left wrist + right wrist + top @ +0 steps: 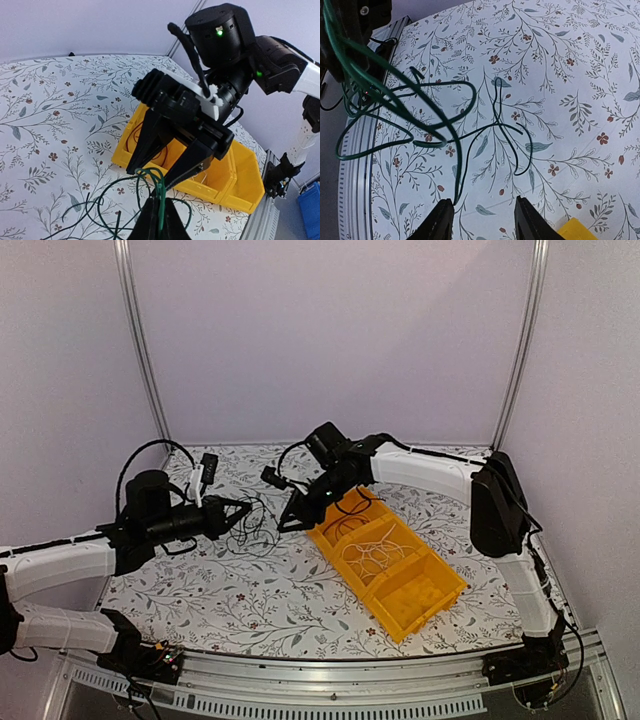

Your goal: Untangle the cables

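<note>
A tangle of thin dark green cables (250,533) hangs over the floral table between the two grippers. My left gripper (244,508) (159,212) is shut on a strand of the green cable (161,187), which rises in a loop from its tips. My right gripper (287,524) (152,176) (485,220) hangs open just above that loop. One strand of the cable (456,150) runs up to its left fingertip (443,212), and nothing is pinched between the fingers. A reddish-brown cable (350,508) and a white cable (375,550) lie coiled in the yellow bin (432,612).
The yellow bin (245,170) has three compartments and stands right of the tangle, close under the right arm. A small black and white device (204,472) sits on my left gripper. An aluminium rail (330,690) runs along the near table edge. Enclosure walls stand on three sides.
</note>
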Action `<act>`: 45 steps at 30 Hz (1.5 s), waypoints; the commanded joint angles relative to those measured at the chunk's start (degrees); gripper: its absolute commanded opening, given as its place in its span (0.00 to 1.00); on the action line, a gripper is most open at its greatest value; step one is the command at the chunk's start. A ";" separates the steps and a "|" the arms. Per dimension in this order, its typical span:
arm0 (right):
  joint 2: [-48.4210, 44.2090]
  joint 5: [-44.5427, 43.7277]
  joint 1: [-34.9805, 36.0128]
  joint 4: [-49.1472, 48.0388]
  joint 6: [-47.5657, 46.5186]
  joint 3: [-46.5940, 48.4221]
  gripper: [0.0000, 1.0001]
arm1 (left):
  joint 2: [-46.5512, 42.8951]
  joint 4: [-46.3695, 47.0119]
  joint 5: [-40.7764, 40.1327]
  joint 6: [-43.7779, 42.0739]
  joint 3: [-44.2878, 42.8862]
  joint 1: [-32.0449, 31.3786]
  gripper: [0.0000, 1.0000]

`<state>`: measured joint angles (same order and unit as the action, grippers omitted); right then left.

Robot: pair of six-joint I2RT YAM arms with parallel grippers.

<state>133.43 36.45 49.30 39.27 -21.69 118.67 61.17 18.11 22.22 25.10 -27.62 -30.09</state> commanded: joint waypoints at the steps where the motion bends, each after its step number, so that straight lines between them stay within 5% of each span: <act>1: 2.96 3.47 -0.02 -3.52 5.26 3.27 0.36 | -1.65 -0.73 -0.54 0.43 1.14 0.63 0.00; 3: 3.38 3.37 0.01 -3.83 5.34 3.91 0.34 | -1.82 -0.83 -0.78 0.61 1.38 0.63 0.00; 10: 1.81 5.66 -0.40 -2.36 3.94 4.50 0.50 | -1.34 0.07 -1.73 0.71 1.45 0.59 0.00; 13: 1.88 7.78 -0.40 -2.75 4.02 4.53 0.43 | -0.55 0.89 -1.39 1.21 1.38 0.64 0.00; 18: 2.37 6.53 -0.25 -2.80 3.38 5.79 0.01 | 0.43 1.88 -2.64 0.84 2.18 0.56 0.00; 21: 1.12 3.52 -0.96 -1.43 1.13 8.99 0.00 | 0.80 -0.42 -6.10 0.20 2.50 0.71 0.00; 27: -8.28 3.16 -2.82 -5.79 -0.93 12.29 0.00 | 6.93 -23.63 -35.24 6.55 -1.61 1.56 0.00; 45: -24.77 -1.28 -4.74 -27.37 11.93 20.38 0.00 | 20.86 -19.73 -33.45 13.52 0.63 6.85 0.00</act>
<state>109.43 37.58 44.42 15.51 -11.68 138.85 80.82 -1.58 -11.11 38.15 -26.83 -24.27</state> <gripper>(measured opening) 0.011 0.001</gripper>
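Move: The right hand's half-open fingers are almost on the green cable: the strand for them lies level ahead, about 2 cm to the left and 1 cm higher. The left hand already grips the tangle above; from it that strand is some 3 cm ahead, 4 cm to the right and 6 cm below. From the right hand, the yellow box's middle lies 23 cm right, 1 cm back and 11 cm down; its red cable is 14 cm right, 9 cm ahead and 11 cm down. The right hand edges about 2 cm left into the green cable beside the left fingers, shuts fully to pinch a strand, then sweeps up some 45 cm away from the table, drifting right late on as its fingers swing from slanting down to pointing up a little. The left hand waits with its grip kept, then, as the right climbs, carries its own cable down nearly 20 cm and about 14 cm left to just above the table, turning counter-clockwise and tipping its fingers down. ##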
